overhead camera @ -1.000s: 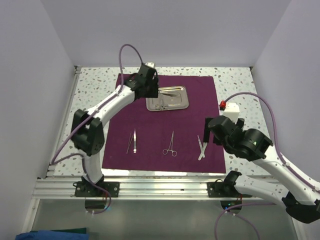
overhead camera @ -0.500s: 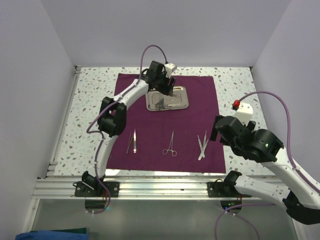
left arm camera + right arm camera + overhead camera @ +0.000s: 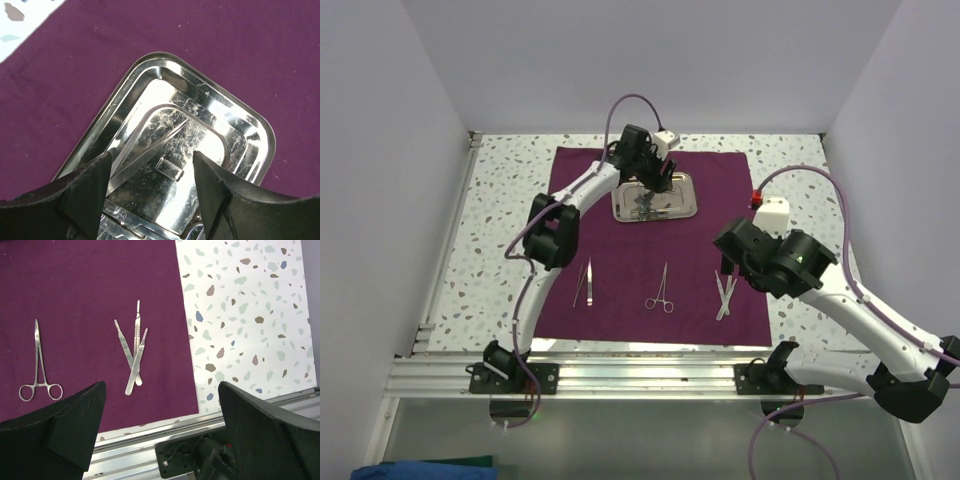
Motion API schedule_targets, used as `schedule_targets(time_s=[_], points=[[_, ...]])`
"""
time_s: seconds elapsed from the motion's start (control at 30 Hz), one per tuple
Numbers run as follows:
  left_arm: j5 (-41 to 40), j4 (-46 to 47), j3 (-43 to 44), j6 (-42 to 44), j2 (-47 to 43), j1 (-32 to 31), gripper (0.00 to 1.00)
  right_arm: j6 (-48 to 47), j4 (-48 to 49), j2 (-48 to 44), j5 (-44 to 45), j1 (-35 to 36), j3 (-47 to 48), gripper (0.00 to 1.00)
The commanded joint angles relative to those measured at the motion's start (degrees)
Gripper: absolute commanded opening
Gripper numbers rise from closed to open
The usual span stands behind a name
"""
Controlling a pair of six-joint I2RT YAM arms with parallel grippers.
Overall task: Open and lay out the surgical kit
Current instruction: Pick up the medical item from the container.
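The dark purple cloth [image 3: 620,255] lies spread flat on the table. The steel tray [image 3: 670,210] sits on its far part with instruments in it; in the left wrist view the tray [image 3: 235,150] holds tweezers [image 3: 145,150]. My left gripper [image 3: 653,180] is open just above the tray, with nothing between its fingers. Tweezers [image 3: 586,284], ring-handled forceps [image 3: 661,291] and three scalpels [image 3: 725,293] lie in a row on the near cloth. My right gripper [image 3: 732,252] is open and empty above the scalpels [image 3: 134,347]; the forceps [image 3: 39,365] show left of them.
A speckled white tabletop [image 3: 500,200] surrounds the cloth. The aluminium rail [image 3: 620,375] runs along the near edge, also seen in the right wrist view [image 3: 165,440]. White walls enclose the left, right and far sides.
My left gripper moved right from the tray's left end to over the tray. My right arm swung out to the right, then back left and forward to above the scalpels.
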Motion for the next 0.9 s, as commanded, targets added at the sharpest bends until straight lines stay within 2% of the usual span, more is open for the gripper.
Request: schedule_targets(time_s=[0.0,0.3,0.7,0.83,0.87], points=[[3.40,0.69,1.68,1.93,0.86,0.31,0.69,-0.58,-6.46,0.14,3.29,-0.06,2.20,0.98],[3.23,-0.46,-0.35,3.42,1.22,0.66,0.65,-1.29,-5.14,1.37,3.56,-0.15,1.93,0.98],[-6.35,-6.34,-1.31,5.27,5.70,-0.40,0.64,-1.46,-4.26,1.28,3.47,-0.50,1.32,0.98],[-7.84,-7.75,-2.28,5.62,5.52,-0.66,0.50,-1.99,-3.74,1.81,2.94,-0.59,1.32,0.98],[-8.19,-8.10,-2.37,5.45,5.44,-0.75,0.41,-2.08,-3.56,1.90,2.85,-0.59,1.32,0.98]])
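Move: The tweezers lie in the far half of the tray, pointed end to the right. Their middle is about 4 cm to the left of the left hand, about level with it fore and aft, and 5 cm below. The tray's middle is some 4 cm left and 3 cm back, and the scissors in it are roughly 6 cm left and 4 cm back. From the right hand the tweezers are some 33 cm ahead, 21 cm left and 21 cm lower. Down into the tray goes the left hand, about 4 cm in two steps with a short pause between, easing a little over 1 cm left during the second. It rolls slightly, its left side rising some 5 to 10 degrees. As it settles at the tweezers near their pointed end, the fingers, one on either side, start to close and narrow by about a third; whether they grip yet can't be seen. ##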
